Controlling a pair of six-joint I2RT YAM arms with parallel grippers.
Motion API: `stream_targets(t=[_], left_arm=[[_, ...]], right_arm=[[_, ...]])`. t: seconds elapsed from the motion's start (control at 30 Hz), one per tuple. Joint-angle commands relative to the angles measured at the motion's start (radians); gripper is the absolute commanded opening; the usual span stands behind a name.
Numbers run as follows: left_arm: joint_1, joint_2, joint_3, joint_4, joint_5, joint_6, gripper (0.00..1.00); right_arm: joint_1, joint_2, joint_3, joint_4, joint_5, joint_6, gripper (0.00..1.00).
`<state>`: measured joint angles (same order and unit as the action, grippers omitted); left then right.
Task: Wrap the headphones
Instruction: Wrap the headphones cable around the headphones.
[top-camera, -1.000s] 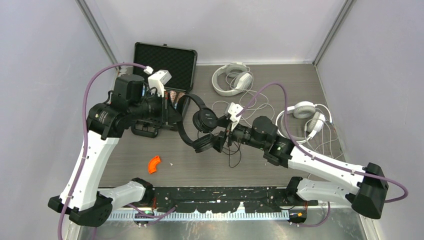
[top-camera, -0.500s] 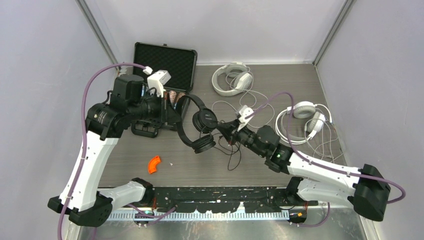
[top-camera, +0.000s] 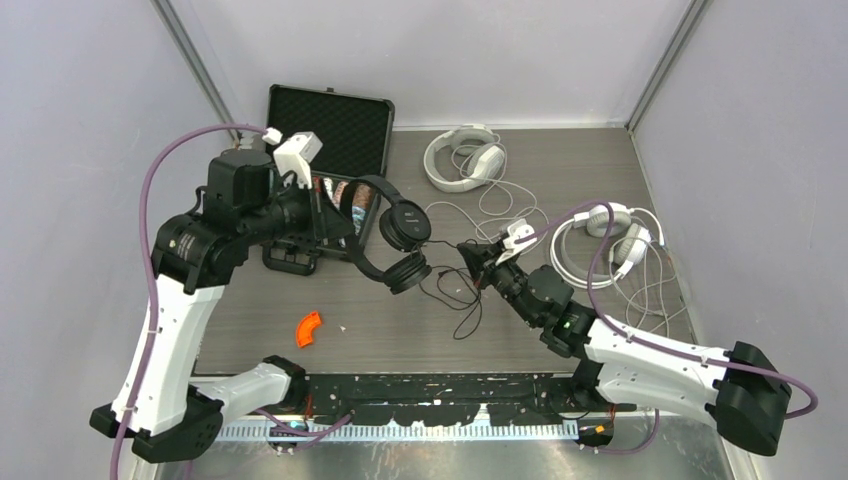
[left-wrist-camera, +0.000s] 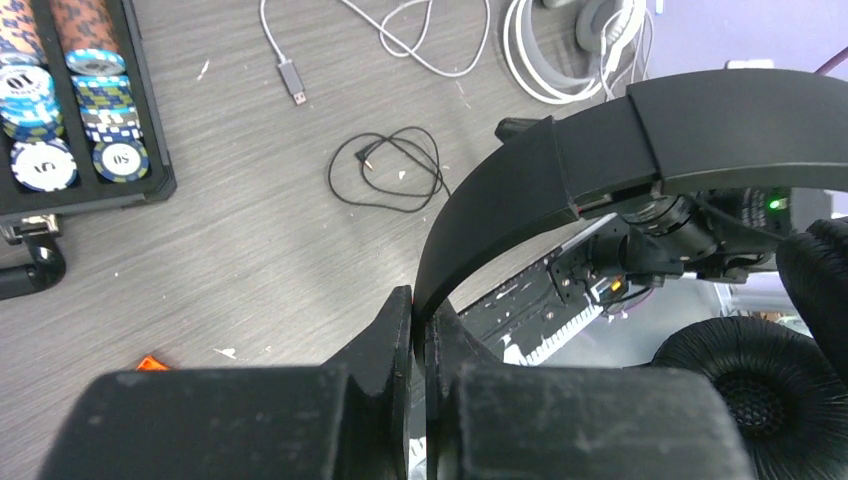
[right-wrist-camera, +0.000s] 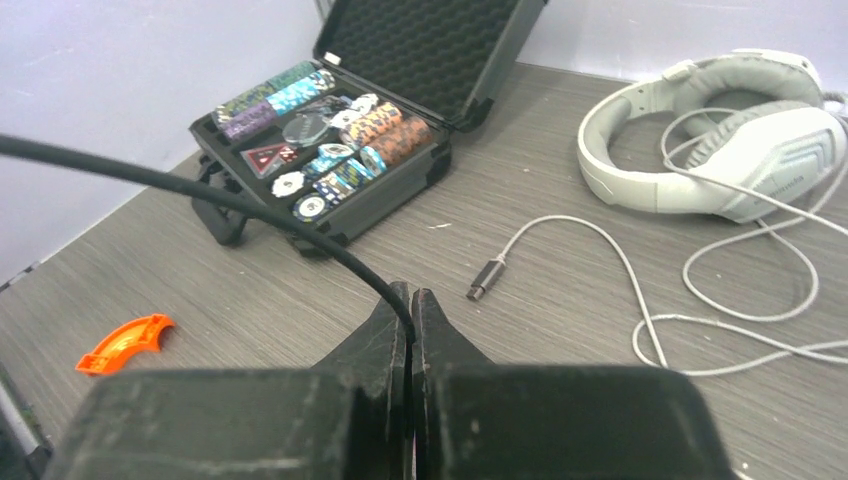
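Observation:
The slim black headphones (top-camera: 404, 225) hang above the table's middle, my left gripper (top-camera: 343, 228) shut on their headband (left-wrist-camera: 640, 150); the jaws pinch the band near its middle. Their thin black cord (right-wrist-camera: 200, 190) runs from an ear cup to my right gripper (top-camera: 466, 249), which is shut on it (right-wrist-camera: 411, 300). The cord's slack lies in loops on the table (top-camera: 458, 300). One white padded pair (top-camera: 462, 158) lies at the back centre. The other (top-camera: 610, 235) lies at the right. Their pale cords are spread between them.
An open black case (top-camera: 330, 125) holding poker chips (right-wrist-camera: 320, 140) stands at the back left, behind my left gripper. An orange curved piece (top-camera: 309, 328) lies front left. A pale cord's plug (right-wrist-camera: 487, 278) rests just ahead of my right gripper.
My right gripper has shut on the black cord and drawn back to the right, away from the ear cup. My left arm has carried the headphones slightly left and back.

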<state>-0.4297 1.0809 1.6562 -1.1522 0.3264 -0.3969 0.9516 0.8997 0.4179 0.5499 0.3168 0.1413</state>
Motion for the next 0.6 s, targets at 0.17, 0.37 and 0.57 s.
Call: stream_targets(t=[0.17,0.37,0.57], left_arm=[[0.004,-0.017,0.094,0.024,-0.054,-0.022,0.0],[0.005,-0.013,0.089,0.024,-0.067,-0.021,0.0],[0.005,0.011,0.108,-0.027,-0.185,-0.006,0.0]], right_arm=[[-0.013,-0.038,-0.09,0.131,0.294,0.06,0.0],[-0.028,-0.09,-0.116,0.105,0.358,0.067,0.0],[-0.029,-0.119,-0.146,0.144,0.411,0.08,0.0]])
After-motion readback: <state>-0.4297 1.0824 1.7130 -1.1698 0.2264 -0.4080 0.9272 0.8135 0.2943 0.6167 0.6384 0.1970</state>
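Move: About 13 cm to the left of the right hand, roughly level fore-and-aft and some 10 cm higher, are the black headphones' ear cups; the cable already in its shut fingers runs there. The loose cable loop lies on the table about 6 cm back and 22 cm below this hand, the USB plug about 10 cm ahead and 8 cm left. From the left hand, gripping the headband, the cups sit some 11 cm right and 4 cm back. Drawing the pinched cable away from the ear cups, the right hand swings about 7 cm to the right, sinking and edging forward some 2 cm as its wrist turns roughly 20 degrees clockwise. The left hand keeps its hold on the headband, rises about 1.5 cm, then drifts as far left, its wrist turning slightly counter-clockwise. ##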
